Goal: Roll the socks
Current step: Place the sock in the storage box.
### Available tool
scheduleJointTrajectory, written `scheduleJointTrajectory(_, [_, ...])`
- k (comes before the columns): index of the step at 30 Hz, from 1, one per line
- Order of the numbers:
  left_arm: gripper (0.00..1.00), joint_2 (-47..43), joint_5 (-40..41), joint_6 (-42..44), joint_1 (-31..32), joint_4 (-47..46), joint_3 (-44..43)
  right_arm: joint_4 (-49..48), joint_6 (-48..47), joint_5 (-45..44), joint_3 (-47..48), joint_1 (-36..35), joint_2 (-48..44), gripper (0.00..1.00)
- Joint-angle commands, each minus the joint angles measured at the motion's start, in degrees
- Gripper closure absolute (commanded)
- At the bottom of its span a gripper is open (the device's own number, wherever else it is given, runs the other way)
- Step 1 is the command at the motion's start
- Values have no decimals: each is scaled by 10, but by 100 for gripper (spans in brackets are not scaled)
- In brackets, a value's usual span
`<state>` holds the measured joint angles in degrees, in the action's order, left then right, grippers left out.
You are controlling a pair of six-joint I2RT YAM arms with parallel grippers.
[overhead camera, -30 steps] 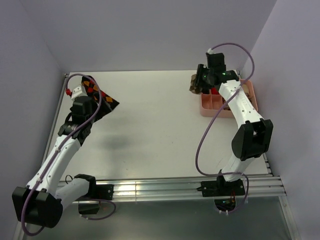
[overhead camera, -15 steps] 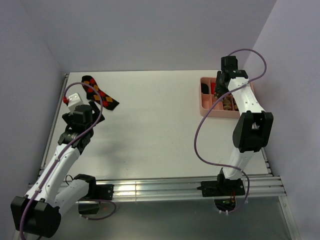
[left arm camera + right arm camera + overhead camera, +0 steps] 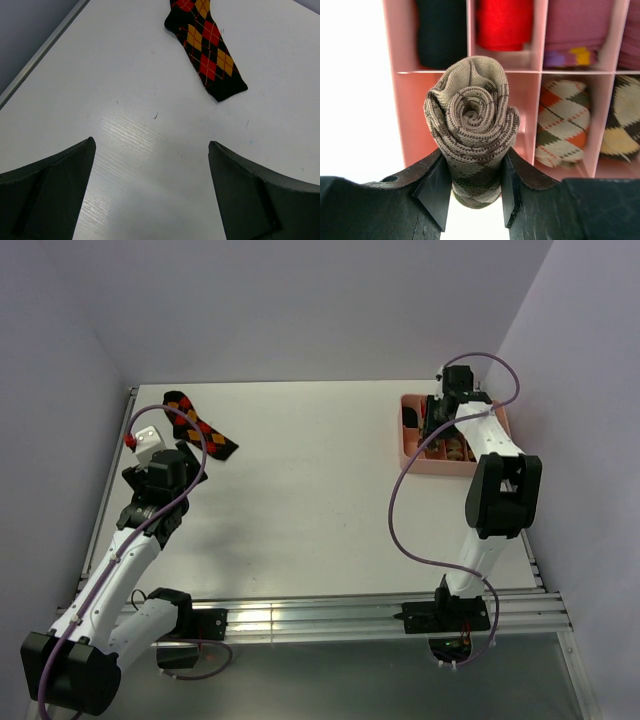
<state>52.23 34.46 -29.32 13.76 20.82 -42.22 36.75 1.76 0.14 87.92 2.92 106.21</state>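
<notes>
My right gripper is shut on a rolled tan-brown argyle sock, its spiral end facing the camera. It hangs over the left part of the pink tray, in front of the compartment beside a rolled beige-brown-orange sock. In the top view that gripper is over the tray at the far right. A black-red-orange sock lies flat on the table at the far left. My left gripper is open and empty, a little short of that sock.
The tray's far row holds plain rolls in black, red and pink. Another argyle roll sits at the right edge. The table's left rail runs close to the left arm. Walls enclose the table.
My right arm has carried the rolled sock from the tray's left side to over the tray. My left arm has drawn back from the black-red-orange sock, which now lies flat.
</notes>
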Motion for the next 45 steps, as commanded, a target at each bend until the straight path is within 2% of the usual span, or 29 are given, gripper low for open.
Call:
scheduleJointTrajectory(1, [1,-10,11,10,3,-16,-4,-41,-11,89,8,26,-14,100])
scheduleJointTrajectory(5, [0,-9,8,12,4,-18,-2,-44,-11,173,6,58,-9,100])
scheduleJointTrajectory(11, [1,-9,6,13,6,-19,-3,-17,-34,193,16,88,14,100])
scheduleJointTrajectory(22, [0,-11,4,12,8,-20,-1,18,-44,146,30,97,45,100])
scheduleJointTrajectory(33, [1,-10,7,11,8,-19,-1,48,-39,46,67,56,82,100])
scheduleJointTrajectory(45, [1,-2,5,8,8,-18,-1,96,-19,22,116,39,161,100])
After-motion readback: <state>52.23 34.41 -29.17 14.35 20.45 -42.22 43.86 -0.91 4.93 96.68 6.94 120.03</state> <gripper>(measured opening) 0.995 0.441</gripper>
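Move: The right hand holds the rolled brown sock above the box; the empty front-row compartment meant for it, second from the left, lies about 2 cm to the hand's right, level with it and some 8 cm below. The red sock is about 9 cm beyond that compartment, the empty left compartment 6 cm to its left, and the orange-and-green sock 6 cm to its right. From the left hand the compartment lies roughly 65 cm right, 15 cm ahead and 15 cm below. The right hand, still pinching the rolled sock, shifts about 2.5 cm right from over the left divider to over the second compartment, rolling some 10 degrees left side up, then sinks a couple of centimetres and checks there briefly. It then goes on down another 4 cm between the dividers, easing most of that roll back while the fingers tip about 10 degrees steeper and keep their grip. ##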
